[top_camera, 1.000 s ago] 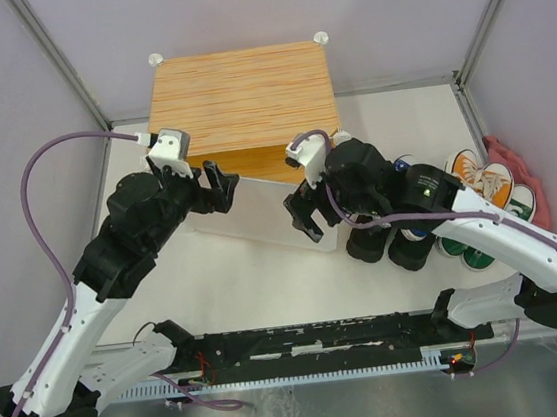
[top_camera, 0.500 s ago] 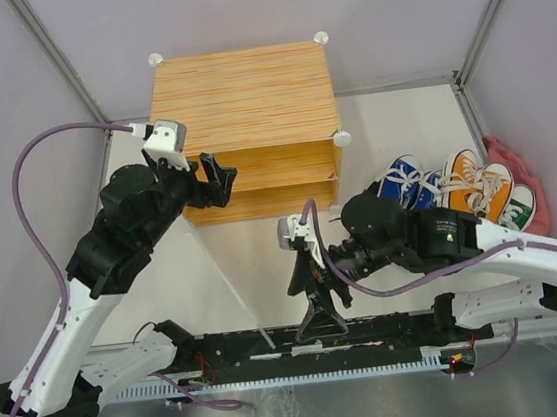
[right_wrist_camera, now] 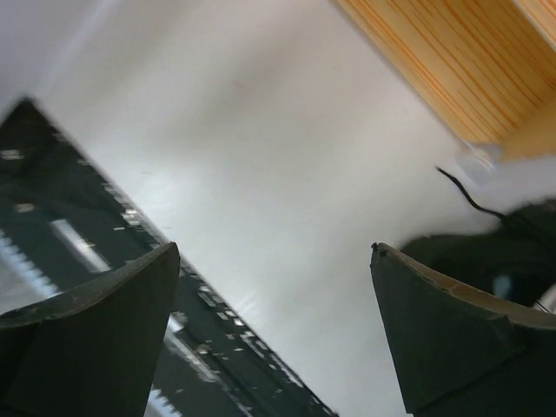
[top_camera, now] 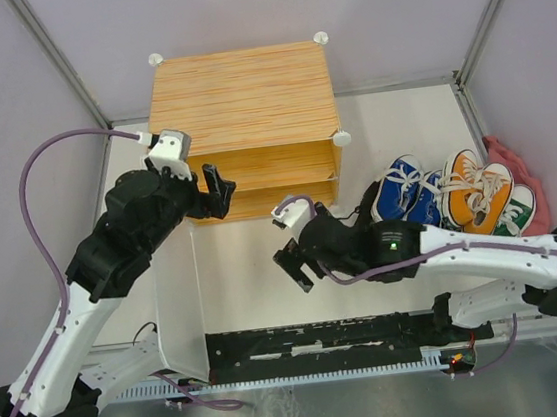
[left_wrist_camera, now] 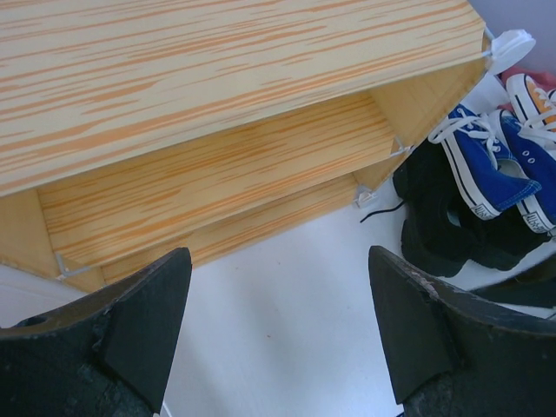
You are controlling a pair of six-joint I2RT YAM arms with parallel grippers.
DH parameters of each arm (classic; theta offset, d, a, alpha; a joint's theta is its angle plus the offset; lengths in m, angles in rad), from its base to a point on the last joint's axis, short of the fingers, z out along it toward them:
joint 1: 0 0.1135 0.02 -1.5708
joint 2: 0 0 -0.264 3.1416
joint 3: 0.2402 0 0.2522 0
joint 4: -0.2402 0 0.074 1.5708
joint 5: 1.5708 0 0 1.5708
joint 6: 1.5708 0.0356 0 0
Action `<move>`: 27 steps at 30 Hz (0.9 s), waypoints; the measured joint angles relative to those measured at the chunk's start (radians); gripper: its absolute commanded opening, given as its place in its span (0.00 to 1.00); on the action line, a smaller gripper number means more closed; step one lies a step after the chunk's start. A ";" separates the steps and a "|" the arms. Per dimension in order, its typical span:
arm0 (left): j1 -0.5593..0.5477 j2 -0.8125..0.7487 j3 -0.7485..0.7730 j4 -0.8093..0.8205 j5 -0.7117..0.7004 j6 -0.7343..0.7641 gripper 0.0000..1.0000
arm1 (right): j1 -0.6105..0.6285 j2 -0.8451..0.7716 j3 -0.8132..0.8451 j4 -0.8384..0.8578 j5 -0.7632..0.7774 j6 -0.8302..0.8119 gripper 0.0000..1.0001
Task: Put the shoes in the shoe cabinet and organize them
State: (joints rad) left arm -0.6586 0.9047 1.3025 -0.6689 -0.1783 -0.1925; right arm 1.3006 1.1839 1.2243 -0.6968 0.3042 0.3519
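Observation:
The shoe cabinet (top_camera: 241, 97) stands at the back with its white door (top_camera: 178, 300) swung out to the left. Its wood shelves (left_wrist_camera: 217, 165) lie bare. My left gripper (top_camera: 214, 191) hangs open at the cabinet's front left corner, with nothing between its fingers (left_wrist_camera: 148, 313). My right gripper (top_camera: 293, 267) is open and empty over the table in front of the cabinet. To the right of the cabinet stand the blue sneakers (top_camera: 402, 186), orange sneakers (top_camera: 472, 186) and green sneakers (top_camera: 515, 207). The black boots (left_wrist_camera: 443, 226) sit beside the blue pair (left_wrist_camera: 486, 165), largely hidden under my right arm in the top view.
A pink cloth (top_camera: 514, 156) lies against the right wall behind the shoes. A black rail (top_camera: 323, 334) runs along the near table edge between the arm bases. Purple walls close in the back and both sides.
The cabinet door has swung from across the front out to the left. My right gripper pulled back from the cabinet toward the near edge and came down. The left gripper barely moved.

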 measured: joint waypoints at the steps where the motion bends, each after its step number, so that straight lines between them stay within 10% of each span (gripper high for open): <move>1: 0.000 -0.003 0.000 -0.010 0.001 0.000 0.88 | 0.000 0.041 -0.014 -0.017 0.067 0.014 0.99; 11: 0.000 -0.082 -0.006 -0.087 0.022 0.000 0.88 | -0.235 0.075 0.085 -0.361 0.488 0.258 0.99; 19: 0.000 -0.139 -0.019 -0.098 0.058 -0.001 0.89 | -0.494 -0.186 0.052 -0.569 0.507 0.370 0.99; 27: 0.000 -0.154 -0.053 -0.093 0.098 -0.001 0.89 | -0.750 -0.097 0.019 -0.575 0.424 0.352 0.94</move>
State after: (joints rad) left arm -0.6586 0.7502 1.2491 -0.7616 -0.0799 -0.1932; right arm 0.5503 1.0870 1.2434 -1.2713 0.7284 0.7044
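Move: Off to the right, the orange shoes lie about 17 cm ahead of the right hand, 35 cm to its right and 14 cm below. The blue shoes stand before them, some 15 cm ahead and 22 cm right at about the same height, on the black shoes, which are 7 cm ahead, 19 cm right and 20 cm below. From the left hand the orange shoes are roughly 5 cm ahead, 46 cm right and 26 cm below. Swinging right by almost 30 cm and about 10 cm forward, the open right hand leaves the space in front of the cabinet for the shoe pile, dipping 4 cm early, climbing back, then starting to sink again at the end. Its wrist turns some 70 degrees clockwise, the fingers staying open above the shoes. Meanwhile the left hand, also open and empty, backs off about 4 cm from the cabinet. ##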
